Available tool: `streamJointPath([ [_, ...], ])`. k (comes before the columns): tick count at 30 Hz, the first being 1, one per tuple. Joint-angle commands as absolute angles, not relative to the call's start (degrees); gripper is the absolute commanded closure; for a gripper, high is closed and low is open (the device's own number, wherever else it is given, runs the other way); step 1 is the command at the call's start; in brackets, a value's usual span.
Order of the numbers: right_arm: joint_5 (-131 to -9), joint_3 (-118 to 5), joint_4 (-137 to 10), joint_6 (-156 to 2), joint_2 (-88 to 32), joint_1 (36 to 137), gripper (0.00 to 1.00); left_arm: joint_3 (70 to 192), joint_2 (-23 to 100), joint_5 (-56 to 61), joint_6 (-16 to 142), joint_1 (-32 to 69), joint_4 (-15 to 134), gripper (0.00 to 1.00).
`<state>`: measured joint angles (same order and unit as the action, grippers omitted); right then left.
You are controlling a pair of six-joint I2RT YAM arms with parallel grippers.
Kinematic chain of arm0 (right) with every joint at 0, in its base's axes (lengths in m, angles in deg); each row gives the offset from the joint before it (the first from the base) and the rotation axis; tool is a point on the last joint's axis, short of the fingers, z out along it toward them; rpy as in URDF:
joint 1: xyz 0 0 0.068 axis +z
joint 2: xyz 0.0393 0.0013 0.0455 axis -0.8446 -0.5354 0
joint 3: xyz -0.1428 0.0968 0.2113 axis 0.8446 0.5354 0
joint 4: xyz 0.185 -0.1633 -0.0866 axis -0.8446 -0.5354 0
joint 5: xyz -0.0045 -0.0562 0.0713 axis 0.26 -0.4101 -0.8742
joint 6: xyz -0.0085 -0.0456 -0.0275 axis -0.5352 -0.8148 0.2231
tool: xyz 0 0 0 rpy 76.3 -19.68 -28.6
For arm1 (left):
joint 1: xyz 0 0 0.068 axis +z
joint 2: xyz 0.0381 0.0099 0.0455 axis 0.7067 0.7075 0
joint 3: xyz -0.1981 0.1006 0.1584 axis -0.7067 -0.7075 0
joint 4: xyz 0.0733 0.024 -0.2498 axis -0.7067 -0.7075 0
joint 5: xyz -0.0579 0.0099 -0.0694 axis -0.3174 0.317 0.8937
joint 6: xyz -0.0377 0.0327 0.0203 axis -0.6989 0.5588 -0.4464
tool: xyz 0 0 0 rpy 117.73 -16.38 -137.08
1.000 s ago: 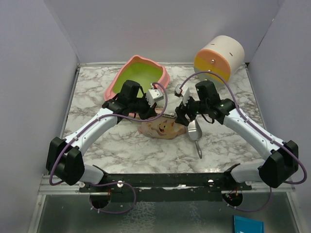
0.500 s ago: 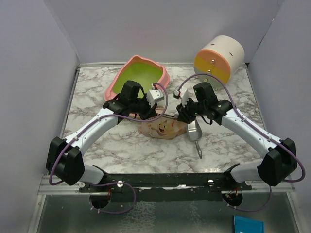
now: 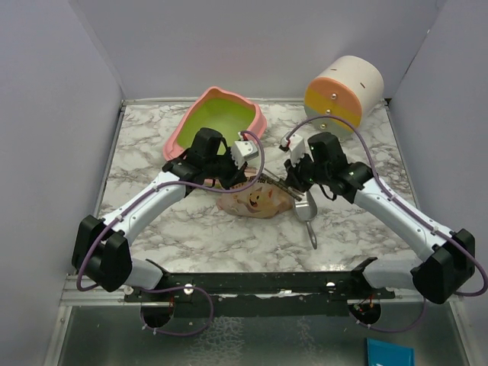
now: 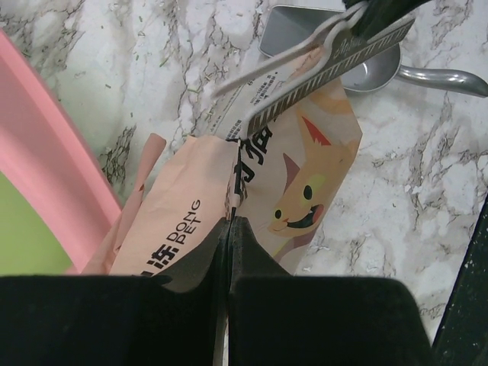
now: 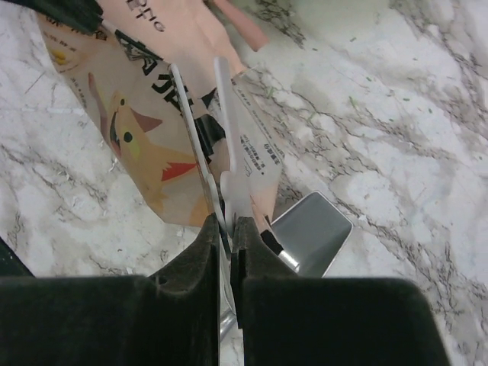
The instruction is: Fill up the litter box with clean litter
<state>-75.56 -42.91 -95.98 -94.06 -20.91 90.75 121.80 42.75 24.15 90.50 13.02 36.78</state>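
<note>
The pink litter box (image 3: 183, 130) with its lime-green inside stands at the back left; its rim (image 4: 46, 152) shows beside the pouch. A beige-orange cat pouch (image 3: 255, 202) lies mid-table, a white clip (image 4: 305, 65), its jaws open, coming off its top. My left gripper (image 4: 230, 221) is shut on the pouch's left edge (image 4: 175, 221). My right gripper (image 5: 227, 221) is shut on the end of the clip (image 5: 229, 130) at the pouch (image 5: 145, 152). In the top view the two grippers (image 3: 238, 171) (image 3: 288, 183) flank the pouch. The clean litter is hidden.
A grey metal scoop (image 3: 307, 210) lies right of the pouch, its bowl (image 5: 309, 232) just beside my right fingers and its handle pointing toward the near edge. A round cream, orange and yellow cabinet (image 3: 343, 91) stands at the back right. Walls enclose the table.
My right gripper has gone from open to shut on the clip, and its arm has shifted slightly. The left gripper keeps its hold on the pouch.
</note>
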Motion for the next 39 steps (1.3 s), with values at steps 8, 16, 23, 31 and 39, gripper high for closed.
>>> streamJointPath([
  [8, -47.34, -40.74, -99.60, -73.00, -14.49, 75.69, 0.99, 119.86, 38.36, 22.04, 87.13, 12.71, 41.62, 1.00],
  [16, -54.27, -28.42, -87.72, -60.97, -18.62, 60.87, 0.99, 118.30, 36.22, 20.23, 82.94, 12.71, 46.66, 0.97],
  [23, -53.61, -25.92, -83.68, -57.71, -25.60, 59.05, 0.99, 117.72, 32.66, 17.77, 80.40, 12.67, 46.79, 0.80],
  [31, -52.07, -23.73, -82.23, -58.14, -24.81, 58.14, 0.80, 118.03, 29.84, 1.77, 72.15, 12.97, 43.46, 0.42],
  [39, -57.28, -25.59, -86.30, -60.89, -14.59, 58.15, 0.23, 129.99, 38.01, 9.17, 54.21, 26.93, 30.89, 0.27],
])
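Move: The right hand holds the opened bag clip; the bare table where it will be laid is about 22 cm to this hand's right, 4 cm farther out and 14 cm below. The litter bag's middle is some 11 cm to its left, 1 cm ahead, 10 cm lower, and the scoop about 8 cm right and 3 cm back on the table. From the left hand, shut on the bag's mouth, the litter box's middle lies roughly 25 cm ahead and 9 cm left. The bag clip leaves the bag in the right hand, which sweeps it about 22 cm right, at first rising a little and forward, turning some 70 degrees clockwise, then sinks steeply to the table, opens and backs up slightly. Meanwhile the left fingers hold the bag's mouth, then open, lift off and swing left and forward towards the litter box. ##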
